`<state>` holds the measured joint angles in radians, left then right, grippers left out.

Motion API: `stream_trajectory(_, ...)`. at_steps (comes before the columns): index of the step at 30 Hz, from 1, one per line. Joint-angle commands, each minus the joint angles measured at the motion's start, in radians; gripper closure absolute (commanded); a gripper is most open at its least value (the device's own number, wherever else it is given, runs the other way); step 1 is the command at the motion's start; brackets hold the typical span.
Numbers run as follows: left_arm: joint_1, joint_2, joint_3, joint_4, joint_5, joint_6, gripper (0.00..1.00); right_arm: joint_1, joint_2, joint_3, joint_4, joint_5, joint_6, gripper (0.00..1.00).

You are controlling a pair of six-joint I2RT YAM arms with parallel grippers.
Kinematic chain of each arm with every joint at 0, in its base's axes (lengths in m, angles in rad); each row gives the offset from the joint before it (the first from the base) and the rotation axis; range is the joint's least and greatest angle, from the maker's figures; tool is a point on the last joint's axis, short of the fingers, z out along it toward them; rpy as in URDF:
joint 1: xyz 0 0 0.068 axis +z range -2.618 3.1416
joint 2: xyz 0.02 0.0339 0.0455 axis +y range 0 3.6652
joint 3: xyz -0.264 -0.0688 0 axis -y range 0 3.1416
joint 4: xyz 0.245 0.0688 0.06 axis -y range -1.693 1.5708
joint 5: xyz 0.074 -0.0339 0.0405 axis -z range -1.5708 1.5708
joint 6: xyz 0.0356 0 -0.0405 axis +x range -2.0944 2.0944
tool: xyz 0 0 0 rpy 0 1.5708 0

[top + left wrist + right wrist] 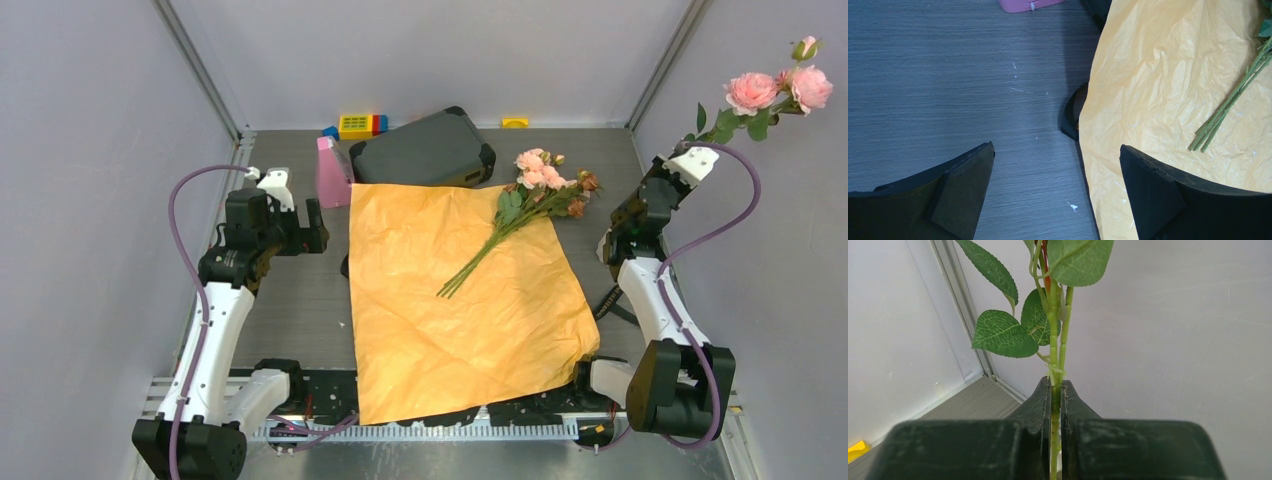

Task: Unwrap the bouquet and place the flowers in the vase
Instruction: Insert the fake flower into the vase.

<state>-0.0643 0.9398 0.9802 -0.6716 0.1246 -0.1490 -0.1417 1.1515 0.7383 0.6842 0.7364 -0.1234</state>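
The bouquet is undone: its orange paper (450, 320) (1158, 75) lies spread flat on the table. A bunch of the flowers (545, 182) rests on the paper's far right part, thin stems (478, 258) (1228, 105) pointing toward the near left. My right gripper (702, 140) (1055, 387) is raised at the right wall, shut on a green stem (1054, 355) that carries pink roses (778, 90) high above it. My left gripper (313, 225) (1055, 150) stands open over bare table beside the paper's left edge, holding nothing. The vase is out of view.
A dark grey case (425, 148) sits behind the paper. A pink wedge-shaped object (331, 175) (1028, 4) stands at its left. Coloured bricks (360, 124) and a yellow piece (514, 122) line the back wall. A black curved thing (1070, 112) peeks from under the paper's left edge.
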Motion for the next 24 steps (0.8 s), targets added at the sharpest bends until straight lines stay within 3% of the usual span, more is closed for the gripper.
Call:
stream_trajectory(1,-0.004,-0.009,-0.001,0.015,0.012,0.011,0.00,-0.006,-0.014,-0.003,0.047,0.044,0.072,0.98)
stream_trajectory(11,-0.004,-0.006,-0.001,0.017,0.013,0.011,0.00,-0.006,-0.039,-0.029,0.014,0.041,0.119,0.70)
stream_trajectory(18,-0.004,-0.007,-0.003,0.017,0.012,0.011,0.00,-0.006,-0.065,-0.036,0.000,0.030,0.140,0.63)
stream_trajectory(24,-0.003,-0.009,-0.002,0.017,0.012,0.011,0.00,-0.006,-0.091,-0.041,-0.033,0.024,0.170,0.45)
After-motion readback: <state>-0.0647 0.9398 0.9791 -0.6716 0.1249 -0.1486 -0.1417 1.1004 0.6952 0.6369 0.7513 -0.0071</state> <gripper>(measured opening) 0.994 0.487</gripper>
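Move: The vase stands almost under the right hand: its middle is some 18 cm below, about 2 cm ahead and 2 cm to the right, and the hand holds the upright flower stem over it. The other flowers lie about 18 cm left of that hand and 6 cm ahead, and the black ribbon some 9 cm back, level sideways. From the idle left hand the vase is roughly 60 cm right, 6 cm ahead and 8 cm lower. The right hand sinks 2 cm over the vase, opens halfway to release the stem, then eases back 1 cm. ##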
